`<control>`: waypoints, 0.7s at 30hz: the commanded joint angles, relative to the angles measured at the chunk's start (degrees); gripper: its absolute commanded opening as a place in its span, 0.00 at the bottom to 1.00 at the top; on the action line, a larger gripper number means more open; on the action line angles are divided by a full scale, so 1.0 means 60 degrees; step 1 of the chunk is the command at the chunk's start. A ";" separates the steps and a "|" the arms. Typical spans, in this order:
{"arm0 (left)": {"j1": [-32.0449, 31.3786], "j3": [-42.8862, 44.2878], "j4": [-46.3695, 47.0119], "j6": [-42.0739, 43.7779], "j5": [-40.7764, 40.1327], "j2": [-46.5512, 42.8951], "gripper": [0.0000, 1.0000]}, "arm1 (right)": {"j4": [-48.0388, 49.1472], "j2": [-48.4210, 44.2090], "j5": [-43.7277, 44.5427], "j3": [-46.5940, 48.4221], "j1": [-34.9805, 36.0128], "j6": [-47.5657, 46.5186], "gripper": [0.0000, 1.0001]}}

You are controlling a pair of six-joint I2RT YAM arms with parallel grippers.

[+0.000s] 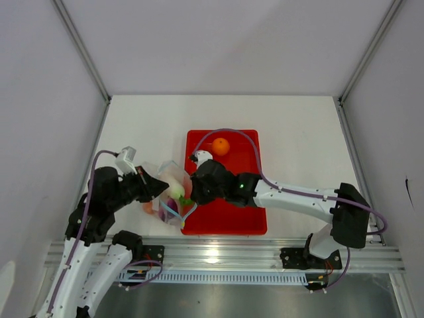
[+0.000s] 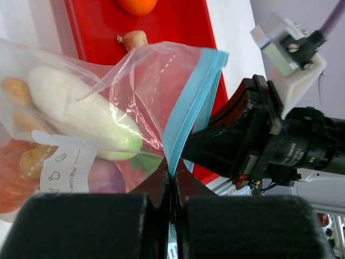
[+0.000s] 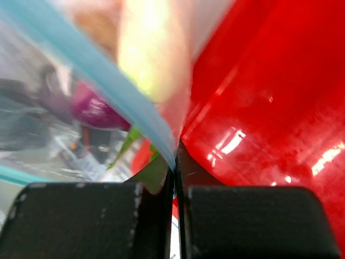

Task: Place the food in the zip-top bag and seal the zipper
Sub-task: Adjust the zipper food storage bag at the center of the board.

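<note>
The clear zip-top bag (image 2: 124, 81) hangs between my two grippers, just left of the red tray. My left gripper (image 2: 172, 181) is shut on the blue zipper (image 2: 188, 108) on one lip of the mouth. My right gripper (image 3: 176, 162) is shut on the same blue zipper (image 3: 108, 86) on the opposite lip. Inside the bag lie the white radish (image 2: 81, 116), the purple onion (image 2: 105, 175), the orange pumpkin (image 2: 13, 175) and yellow ginger (image 2: 16, 91). The orange (image 1: 220, 146) and the garlic (image 2: 133, 39) sit on the tray, outside the bag.
The red tray (image 1: 228, 212) lies in the middle of the white table, under my right arm (image 1: 291, 195). Grey walls close in the table on the left, right and back. A metal rail (image 1: 218, 255) runs along the near edge.
</note>
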 commanded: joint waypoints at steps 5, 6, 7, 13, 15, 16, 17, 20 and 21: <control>-0.0016 0.1512 -0.0574 0.0347 -0.0412 -0.0390 0.00 | 0.0190 -0.1013 -0.0354 0.1793 0.0398 -0.0503 0.00; -0.0016 0.1629 -0.0589 0.0348 -0.0455 -0.0419 0.01 | 0.0263 -0.1145 -0.0458 0.1852 0.0413 -0.0459 0.00; -0.0016 0.1616 -0.0560 0.0348 -0.0456 -0.0434 0.01 | 0.0264 -0.1160 -0.0575 0.1910 0.0398 -0.0400 0.00; -0.0016 0.0227 -0.0107 0.0172 -0.0178 -0.0288 0.01 | 0.0250 -0.0898 -0.0664 0.1839 0.0311 -0.0195 0.00; -0.0016 -0.0024 0.0041 0.0113 -0.0148 -0.0288 0.01 | 0.0249 -0.0766 -0.0664 0.1531 0.0208 -0.0063 0.00; -0.0016 -0.0199 0.0041 0.0099 -0.0134 -0.0302 0.01 | 0.0206 -0.0664 -0.0664 0.1458 0.0164 -0.0063 0.01; -0.0016 -0.0215 0.0041 0.0099 -0.0148 -0.0332 0.01 | 0.0133 -0.0605 -0.0592 0.1428 0.0164 -0.0092 0.09; -0.0016 -0.0099 0.0041 0.0157 -0.0280 -0.0464 0.01 | -0.0218 -0.0545 -0.0167 0.1501 0.0164 -0.0326 0.45; -0.0016 0.0003 -0.0017 0.0186 -0.0323 -0.0449 0.01 | -0.0277 -0.0560 -0.0021 0.1617 0.0164 -0.0486 0.51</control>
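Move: Both hands already pinch the blue zipper rim of the food storage bag. The right hand has its right-hand corner between its fingertips; the white eggplant in the bag lies some 8 cm to its left, 5 cm ahead and 4 cm lower, the purple onion about 8 cm left, 2 cm back. The garlic in the tray is about 15 cm ahead and 7 cm right. From the left hand, that corner is roughly 10 cm right, 4 cm back and 7 cm lower. Up goes the right hand by about 13 cm, drawing some 2.5 cm left with its pinched rim and tilting its fingers flatter, then it sinks about 4.5 cm and opens halfway, letting go of the rim. The left hand keeps its pinch, lifting about 5 cm and dropping back to slightly below where it started, its fingers tipping up and back down. ##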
